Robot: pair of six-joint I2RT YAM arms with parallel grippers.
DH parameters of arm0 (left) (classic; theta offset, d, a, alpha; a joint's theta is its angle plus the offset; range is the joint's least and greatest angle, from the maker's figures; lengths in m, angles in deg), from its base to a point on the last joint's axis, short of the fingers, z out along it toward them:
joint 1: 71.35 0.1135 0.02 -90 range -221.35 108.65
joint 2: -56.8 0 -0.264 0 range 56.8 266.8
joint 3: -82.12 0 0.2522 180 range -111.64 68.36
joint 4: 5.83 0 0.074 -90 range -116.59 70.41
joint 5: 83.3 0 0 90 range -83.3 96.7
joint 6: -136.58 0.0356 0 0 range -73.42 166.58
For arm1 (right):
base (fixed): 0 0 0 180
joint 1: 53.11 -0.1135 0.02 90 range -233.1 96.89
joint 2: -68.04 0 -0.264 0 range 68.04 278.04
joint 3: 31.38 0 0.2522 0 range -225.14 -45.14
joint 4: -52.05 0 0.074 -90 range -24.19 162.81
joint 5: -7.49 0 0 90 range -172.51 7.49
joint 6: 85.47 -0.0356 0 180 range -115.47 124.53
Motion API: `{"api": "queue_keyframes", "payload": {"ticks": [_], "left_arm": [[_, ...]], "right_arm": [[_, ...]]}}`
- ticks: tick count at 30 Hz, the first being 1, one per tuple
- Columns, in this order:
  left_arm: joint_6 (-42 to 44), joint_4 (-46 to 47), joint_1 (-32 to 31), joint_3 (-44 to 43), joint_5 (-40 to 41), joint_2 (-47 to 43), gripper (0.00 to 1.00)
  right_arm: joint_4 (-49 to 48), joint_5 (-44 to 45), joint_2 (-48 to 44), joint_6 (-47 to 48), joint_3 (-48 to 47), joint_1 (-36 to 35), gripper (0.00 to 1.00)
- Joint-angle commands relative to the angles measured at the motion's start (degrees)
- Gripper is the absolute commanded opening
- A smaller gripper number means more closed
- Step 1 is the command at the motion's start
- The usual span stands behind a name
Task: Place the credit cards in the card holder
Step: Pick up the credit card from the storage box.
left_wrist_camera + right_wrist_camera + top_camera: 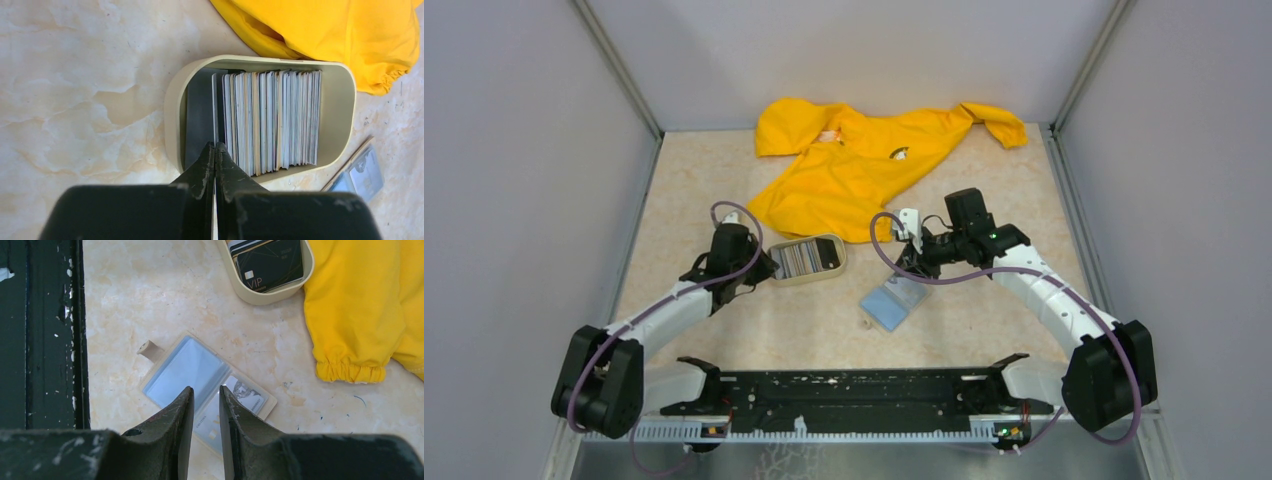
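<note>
The credit cards (272, 120) stand on edge as a striped stack in a beige oval tray (345, 115). In the top view the tray (836, 262) lies left of centre. My left gripper (215, 146) is at the tray's near rim (759, 268), shut; the leftmost card's (214, 110) pale edge runs into the seam between the fingers. The card holder (185, 367) lies open on the table (892, 305), bluish pockets up, with a card (245, 392) in a right-hand pocket. Above its middle my right gripper (206, 388) stands open, with nothing between its fingers (907, 268).
A yellow garment (864, 170) is spread behind the tray and the holder; its cuff (350, 371) lies behind the holder. A black VIP card (270, 265) faces the tray's end. The black rail (854, 390) runs along the near edge. Grey walls enclose the table.
</note>
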State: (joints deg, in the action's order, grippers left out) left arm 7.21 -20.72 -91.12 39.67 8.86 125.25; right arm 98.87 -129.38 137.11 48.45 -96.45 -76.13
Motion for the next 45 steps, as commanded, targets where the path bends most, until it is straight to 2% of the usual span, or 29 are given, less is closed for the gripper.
{"api": "queue_keyframes", "payload": {"ticks": [1,8,14,18,22,25,28,31,38,45], "left_arm": [[2.41,-5.5,0.26,-2.5,2.88,-2.48,0.0],[5.55,-9.56,0.2,-2.88,2.6,-9.06,0.0],[9.96,-4.36,0.25,1.68,-7.1,-20.76,0.0],[9.77,9.21,0.19,8.06,-19.77,-29.35,0.0],[1.96,33.5,0.22,18.08,-32.27,-32.12,0.0],[-3.41,47.35,0.19,22.17,-35.52,-29.67,0.0],[-7.68,61.06,-0.83,24.8,-35.81,-26.18,0.0],[-8.9,69.64,-3.85,25.95,-33.61,-22.33,0.0],[1.23,72.92,-19.95,23.24,-19.43,-15.1,0.0],[-1.14,87.27,-23.79,21.33,-16.52,-2.28,0.0]], "right_arm": [[-0.26,-2.46,0.18,1.08,0.08,0.44,0.26],[-0.22,-4.04,0.24,0.99,0.14,0.44,0.26],[-0.59,-6.38,-0.03,0.73,0.49,0.44,0.26],[-1.91,-9.24,-0.96,-0.64,1.2,0.44,0.26],[-5.17,-13.79,-2.78,-4.14,2.51,0.44,0.26],[-9.65,-17.34,-4.2,-8.92,3.6,0.38,0.36],[-15.14,-21.18,-5.29,-16.24,4.89,0.41,0.46],[-22.41,-23.59,-5.69,-24.33,6.66,0.44,0.51],[-37.91,-22.04,-5.69,-41.65,9.49,0.44,0.56],[-51.67,-19.6,-5.29,-59.9,12.63,0.44,0.57]]}}
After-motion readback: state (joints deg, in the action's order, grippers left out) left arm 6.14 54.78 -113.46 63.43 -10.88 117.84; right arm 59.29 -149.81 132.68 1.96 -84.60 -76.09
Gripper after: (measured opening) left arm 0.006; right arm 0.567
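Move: My closed left fingers already pinch a credit card standing in the storage box, whose middle is about 6 cm right, 2 cm ahead and 3 cm below. My right gripper lies some 26 cm right of my left hand, 7 cm back and 10 cm higher; the card holder is 26 cm right, 6 cm back, 6 cm below. From my right hand, the card is about 25 cm left, 10 cm ahead and 12 cm below. Keeping the card pinched, I raise my left hand about 16 cm out of the storage box, then swing it right and back towards my right gripper while still climbing, tipping the fingers up and turning them clockwise. My right hand comes to meet the card: up 6 cm, some 4 cm left and 4 cm back, tips rising, fingers opening wider. ##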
